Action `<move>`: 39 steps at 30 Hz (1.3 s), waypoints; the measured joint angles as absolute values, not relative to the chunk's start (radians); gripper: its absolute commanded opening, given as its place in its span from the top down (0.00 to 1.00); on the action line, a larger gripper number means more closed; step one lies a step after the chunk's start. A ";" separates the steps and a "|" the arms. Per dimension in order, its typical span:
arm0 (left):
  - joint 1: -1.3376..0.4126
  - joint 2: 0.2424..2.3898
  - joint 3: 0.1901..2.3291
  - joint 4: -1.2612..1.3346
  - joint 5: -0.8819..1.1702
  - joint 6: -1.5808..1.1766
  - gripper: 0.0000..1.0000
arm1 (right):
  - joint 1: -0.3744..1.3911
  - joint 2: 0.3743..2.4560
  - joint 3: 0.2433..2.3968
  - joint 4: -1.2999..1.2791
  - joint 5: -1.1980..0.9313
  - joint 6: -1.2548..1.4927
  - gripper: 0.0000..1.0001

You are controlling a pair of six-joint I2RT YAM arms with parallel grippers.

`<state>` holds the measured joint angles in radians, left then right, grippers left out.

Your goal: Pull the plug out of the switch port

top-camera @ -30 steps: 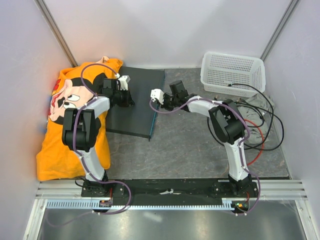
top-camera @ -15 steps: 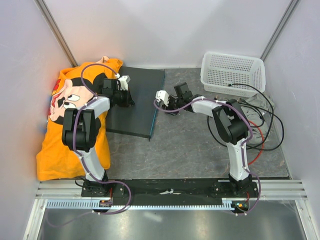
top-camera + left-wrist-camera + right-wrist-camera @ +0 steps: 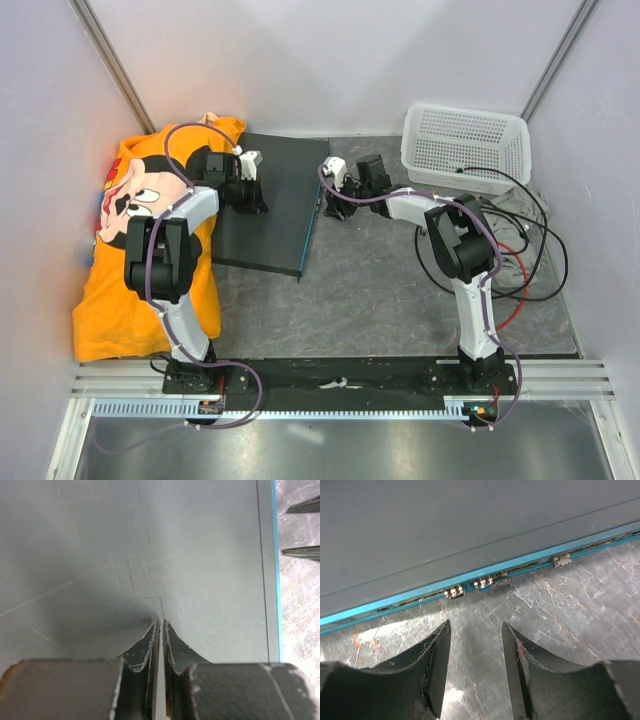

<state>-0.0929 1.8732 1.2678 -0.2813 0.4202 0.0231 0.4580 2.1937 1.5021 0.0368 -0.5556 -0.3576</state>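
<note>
The switch lies flat at the back left, dark top up, with its teal front face turned to the right. My left gripper rests shut on the switch top, its fingertips almost touching each other. My right gripper hovers low over the mat just right of the front face, near the middle of its length. In the right wrist view it stands open with only bare mat between the fingers, aimed at small metal sockets. I cannot make out the plug in any view.
A white mesh basket stands at the back right, with loose black and red cables in front of it. An orange cartoon cloth lies under the switch's left side. Side walls close in on both sides.
My right gripper has moved right and toward the back along the switch's front face, and its jaws have gone from shut to open. The left gripper has stayed put.
</note>
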 measured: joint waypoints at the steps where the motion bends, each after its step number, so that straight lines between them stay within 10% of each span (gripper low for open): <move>1: -0.093 1.876 1.279 -0.295 0.420 0.024 0.87 | 0.458 2.203 1.505 0.046 -0.562 -0.348 0.49; 20: -0.093 1.917 1.336 -0.342 0.403 0.035 0.86 | 0.453 2.339 1.676 0.010 -0.702 -0.262 0.48; 30: -0.093 1.917 1.336 -0.342 0.403 0.035 0.86 | 0.464 2.345 1.725 -0.099 -0.730 -0.294 0.98; 39: -0.093 1.917 1.336 -0.342 0.403 0.035 0.86 | 0.469 2.317 1.684 -0.078 -0.675 -0.325 0.99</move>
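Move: The nearest plug in the switch's port face lies about 4 cm to the right hand's left, level with it fore and aft and some 1 cm below. From that same hand a second plug sits about 2 cm ahead and 4 cm left, and a third roughly 8 cm ahead and 2 cm left, both also 1 cm lower. From the left hand, over the lid, the nearest plug is about 14 cm right, 1 cm ahead and 3 cm down. The nearest plug is taken by the right hand, which goes about 3 cm left to the port face while dipping 1 cm, edges forward and back again, and swings its fingers slightly counter-clockwise. Its half-open fingers close almost shut, the tips pinching the plug, and it then eases barely half a centimetre back right. The left hand stays with nearly shut fingertips on the switch's lid. ##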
